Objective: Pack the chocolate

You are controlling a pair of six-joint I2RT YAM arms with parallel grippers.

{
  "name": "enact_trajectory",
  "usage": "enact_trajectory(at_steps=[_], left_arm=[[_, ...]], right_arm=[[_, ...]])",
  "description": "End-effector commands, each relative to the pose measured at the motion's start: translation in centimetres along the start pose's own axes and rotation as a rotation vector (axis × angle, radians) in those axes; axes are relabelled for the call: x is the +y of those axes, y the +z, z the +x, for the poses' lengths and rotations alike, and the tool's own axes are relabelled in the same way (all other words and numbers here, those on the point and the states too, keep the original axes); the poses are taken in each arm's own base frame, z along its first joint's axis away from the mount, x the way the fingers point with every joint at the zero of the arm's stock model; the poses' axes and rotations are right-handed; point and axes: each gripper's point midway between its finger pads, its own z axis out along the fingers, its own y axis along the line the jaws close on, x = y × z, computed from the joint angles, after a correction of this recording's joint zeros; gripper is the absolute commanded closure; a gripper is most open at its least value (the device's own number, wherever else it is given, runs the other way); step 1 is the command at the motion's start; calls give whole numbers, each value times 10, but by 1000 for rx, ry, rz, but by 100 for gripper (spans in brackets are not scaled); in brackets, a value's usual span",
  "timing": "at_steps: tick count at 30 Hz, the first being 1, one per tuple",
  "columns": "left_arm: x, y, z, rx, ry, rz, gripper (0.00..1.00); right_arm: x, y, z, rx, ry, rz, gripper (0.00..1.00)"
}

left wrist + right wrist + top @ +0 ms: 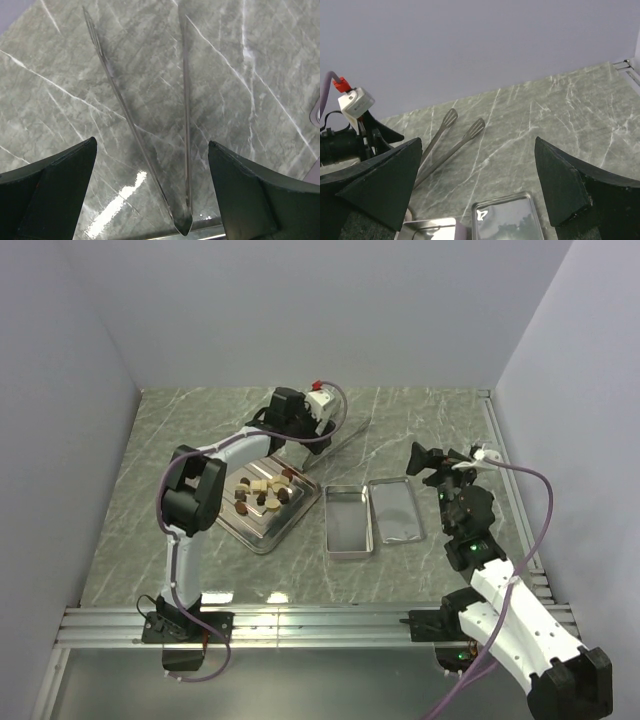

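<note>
The chocolate (262,490) is several small dark brown and cream lumps lying on a ridged steel tray (262,540) left of centre. To its right an open silver tin (348,522) (427,229) lies with its lid (394,510) (507,220) beside it. Steel tongs (345,435) (186,125) (455,135) rest on the marble behind the tray. My left gripper (305,440) (151,142) hangs open over the tongs' hinged end, one finger on each side, not touching. My right gripper (432,462) (477,142) is open and holds nothing, raised behind the lid.
Grey marble table (420,420) enclosed by pale walls at the back and sides. A metal rail (300,620) runs along the near edge with both arm bases. The left wrist camera (352,102) with its red plug shows in the right wrist view.
</note>
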Motion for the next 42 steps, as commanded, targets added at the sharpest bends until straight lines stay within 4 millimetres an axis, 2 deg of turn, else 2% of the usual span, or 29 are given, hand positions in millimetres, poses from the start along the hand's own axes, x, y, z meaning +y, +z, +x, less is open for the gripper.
enact_trajectory(at_steps=[1, 9, 13, 16, 22, 30, 33, 37, 38, 39, 41, 42], left_arm=[[-8, 0, -5, 4, 48, 40, 0], [-11, 21, 28, 90, 54, -4, 0], [-15, 30, 36, 116, 57, -6, 1], [-8, 35, 44, 144, 59, -50, 1], [-4, 36, 46, 143, 58, -92, 1], [-11, 47, 54, 172, 79, -94, 1], [-15, 51, 50, 161, 82, -79, 0], [-13, 55, 53, 173, 81, -85, 2], [-13, 56, 55, 179, 80, -84, 3], [-13, 56, 56, 180, 78, -82, 13], [-13, 57, 56, 177, 74, -82, 40], [-13, 57, 55, 173, 73, -84, 44]], right_arm=[[0, -8, -4, -24, 29, -12, 0], [-3, -27, -8, -58, 72, -38, 0], [-4, -30, -7, -58, 78, -38, 0], [-4, -30, -6, -54, 79, -39, 0], [-3, -29, -5, -50, 76, -39, 0], [-2, -28, -4, -46, 72, -47, 0], [-1, -28, -4, -45, 72, -50, 1], [-1, -28, -5, -46, 71, -51, 1], [0, -27, -4, -46, 71, -52, 1], [0, -27, -3, -42, 70, -53, 1], [0, -27, -3, -43, 68, -53, 1], [0, -27, -4, -42, 68, -55, 1]])
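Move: Below the open left hand lie the tongs, their middle about 9 cm down, 3 cm farther forward and 4 cm to its right, the arms spread forward and to the right. The chocolates on their tray are some 15 cm back and 15 cm left of that hand; the empty box is about 24 cm back and 8 cm right, the lid 20 cm back and 21 cm right. From the right hand the tongs are roughly 21 cm ahead, 18 cm left and 26 cm below. Sinking about 7 cm onto the tongs, the left hand straddles their two arms with open fingers, rolling some 10 degrees so its left side rises. At that height it shifts about 2 cm right and slightly forward, then starts closing, a fingertip meeting each arm near mid-length. Meanwhile the empty right hand draws back about 3 cm, staying open. ##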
